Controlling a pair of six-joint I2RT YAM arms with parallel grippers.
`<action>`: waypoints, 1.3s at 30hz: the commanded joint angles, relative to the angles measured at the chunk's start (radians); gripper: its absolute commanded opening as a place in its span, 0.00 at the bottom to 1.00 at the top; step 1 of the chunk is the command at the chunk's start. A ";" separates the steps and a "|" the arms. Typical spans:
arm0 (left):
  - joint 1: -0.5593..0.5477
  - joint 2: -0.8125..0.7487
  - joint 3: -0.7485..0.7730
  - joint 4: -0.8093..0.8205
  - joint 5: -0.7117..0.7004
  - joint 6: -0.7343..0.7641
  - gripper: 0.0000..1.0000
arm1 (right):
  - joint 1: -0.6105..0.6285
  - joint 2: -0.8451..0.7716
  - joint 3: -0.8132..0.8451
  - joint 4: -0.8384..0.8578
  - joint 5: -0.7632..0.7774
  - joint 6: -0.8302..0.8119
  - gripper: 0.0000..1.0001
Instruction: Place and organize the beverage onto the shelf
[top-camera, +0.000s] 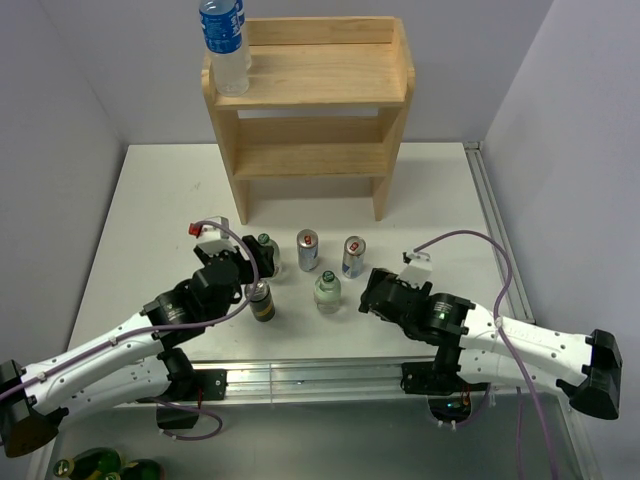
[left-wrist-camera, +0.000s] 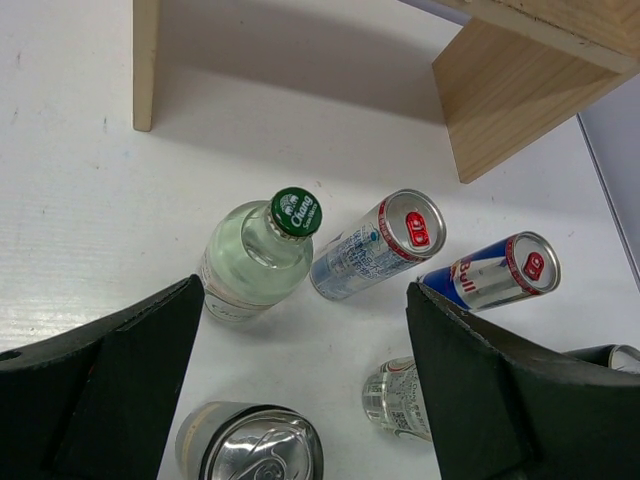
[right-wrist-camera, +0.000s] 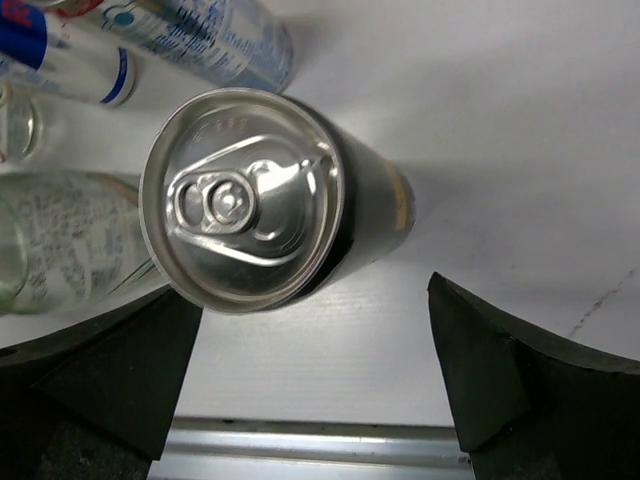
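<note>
The light wooden two-tier shelf (top-camera: 320, 75) stands at the back, with a blue-labelled water bottle (top-camera: 225, 45) on its top left. On the table stand a green-capped glass bottle (top-camera: 266, 248), a silver can (top-camera: 307, 250), a Red Bull can (top-camera: 353, 256), a clear bottle (top-camera: 327, 291) and a dark can (top-camera: 261, 300). My left gripper (top-camera: 253, 264) is open and empty beside the green-capped bottle (left-wrist-camera: 265, 255), with the dark can (left-wrist-camera: 250, 452) low between its fingers. My right gripper (top-camera: 368, 290) is open and empty, facing the dark can (right-wrist-camera: 250, 200) and clear bottle (right-wrist-camera: 50, 240).
A metal rail (top-camera: 330, 375) runs along the table's near edge and also shows in the right wrist view (right-wrist-camera: 300, 445). Grey walls close in the table on the left, back and right. The shelf's side panels (left-wrist-camera: 510, 90) stand just behind the drinks.
</note>
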 joint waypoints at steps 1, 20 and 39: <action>-0.006 -0.014 -0.019 0.070 -0.014 -0.004 0.89 | 0.007 0.030 -0.028 0.053 0.151 0.033 1.00; -0.006 -0.020 -0.110 0.159 -0.038 -0.029 0.91 | 0.008 0.337 -0.090 0.364 0.300 0.094 1.00; -0.006 0.003 -0.141 0.220 -0.032 -0.030 0.91 | 0.034 0.535 -0.076 0.334 0.469 0.218 1.00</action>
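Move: The dark can stands about 5 cm ahead of my right hand, 1 cm to its left, its middle some 4 cm below my fingers. From that can, the clear bottle is about 12 cm to the left and level with it; the Red Bull can is roughly 7 cm to the left and 9 cm farther out. From my left hand, the dark can lies about 27 cm to the right, neither ahead nor back, and 15 cm lower. I bring my right hand down about 7 cm and forward about 5 cm to the dark can, fingers wide open, advancing while sinking first, then dropping almost straight before slowing. The wrist turns some 15 degrees clockwise and rolls its left side down, and the hand comes against the can, nudging it forward. My open left hand sinks 2 to 3 cm without touching anything. ##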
